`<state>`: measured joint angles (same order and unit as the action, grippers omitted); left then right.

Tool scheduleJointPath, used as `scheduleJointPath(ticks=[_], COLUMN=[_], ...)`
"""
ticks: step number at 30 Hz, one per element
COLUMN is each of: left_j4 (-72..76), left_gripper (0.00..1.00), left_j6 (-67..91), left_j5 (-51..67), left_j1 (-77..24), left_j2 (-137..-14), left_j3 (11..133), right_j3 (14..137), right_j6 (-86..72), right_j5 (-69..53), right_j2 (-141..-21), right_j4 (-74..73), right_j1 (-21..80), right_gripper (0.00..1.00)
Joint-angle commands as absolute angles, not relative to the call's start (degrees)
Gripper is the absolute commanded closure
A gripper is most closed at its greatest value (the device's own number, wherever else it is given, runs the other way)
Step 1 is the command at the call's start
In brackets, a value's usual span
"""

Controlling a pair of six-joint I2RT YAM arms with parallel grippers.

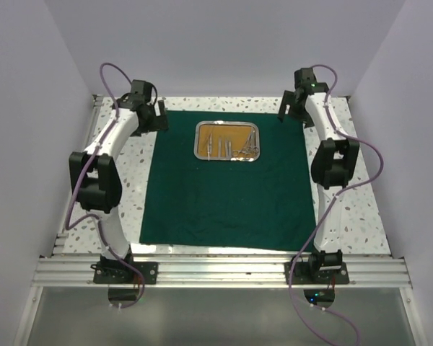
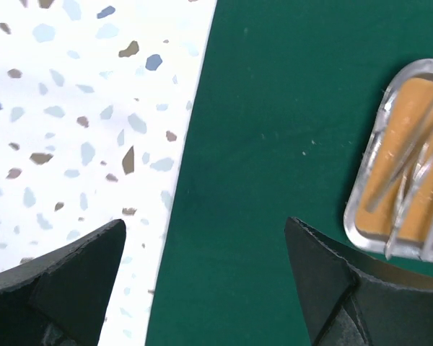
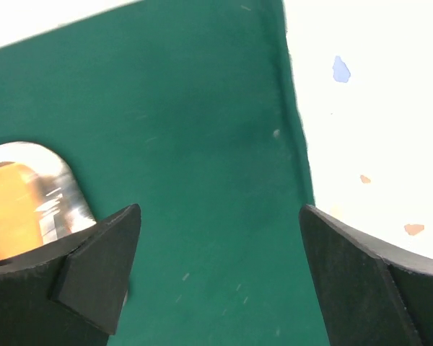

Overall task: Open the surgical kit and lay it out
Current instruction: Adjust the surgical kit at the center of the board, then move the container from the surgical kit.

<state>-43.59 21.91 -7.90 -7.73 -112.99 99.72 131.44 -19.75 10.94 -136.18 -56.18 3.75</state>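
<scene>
The dark green cloth wrap (image 1: 227, 191) lies spread flat on the table. On its far middle stands the steel tray (image 1: 228, 140) with tan-gold lining, holding small silver instruments (image 1: 234, 145) side by side. My left gripper (image 1: 157, 115) hovers at the cloth's far left corner, open, nothing between its fingers (image 2: 79, 277); cloth (image 2: 274, 144) and tray edge (image 2: 368, 216) lie below it. My right gripper (image 1: 287, 108) hangs over the far right corner, open and empty, above the cloth (image 3: 202, 144) with the tray rim (image 3: 61, 180) at its left.
The speckled white tabletop (image 1: 353, 209) shows on both sides of the cloth. Grey walls close in the table at left, right and back. An aluminium rail (image 1: 224, 270) with both arm bases runs along the near edge.
</scene>
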Motion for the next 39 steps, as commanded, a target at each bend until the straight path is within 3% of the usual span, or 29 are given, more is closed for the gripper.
scheduleJointPath(ticks=[1,11,20,39], left_j4=[-41.2,-40.1,-43.5,-49.6], left_gripper=[0.05,0.05,0.05,0.04], left_j6=[23.1,24.2,24.6,23.8], left_j5=[-7.8,-8.2,-10.1,-10.6], left_j1=[-7.3,-7.5,-7.7,-7.7], left_j2=[-106.0,-86.4,-72.8,-62.5], left_j3=[95.1,72.7,60.8,57.0], right_j3=[133.4,132.7,131.9,129.3], right_j6=[-18.4,-19.9,-21.2,-23.5], right_j5=[7.9,4.0,4.6,4.9], right_j2=[-130.6,-134.6,-137.8,-143.3], right_j4=[-58.5,-60.5,-59.6,-57.0], right_j1=[6.8,11.7,13.7,16.8], right_gripper=[0.07,0.44,0.46,0.48])
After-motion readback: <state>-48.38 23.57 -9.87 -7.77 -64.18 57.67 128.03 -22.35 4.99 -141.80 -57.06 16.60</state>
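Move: The right hand has the surgical kit's tray about 26 cm to its left, a couple of centimetres nearer the base and some 8 cm below. The scissors inside lie about 18 cm left of that hand and 4 cm back, the cloth's far right corner some 5 cm ahead and 4 cm to its right, both at roughly that depth. From the left hand the tray lies about 27 cm to the right, 4 cm ahead and 11 cm below. Leftward in a low arc goes the right hand, about 13 cm, first rising some 4 cm, then sinking well below its starting height and easing back a little, down to the tray's right rim. It turns slightly counter-clockwise and tips steeper while its fingers narrow to half open, astride the rim. The left hand, empty and wide open, draws back about 20 cm along the cloth's left side. ##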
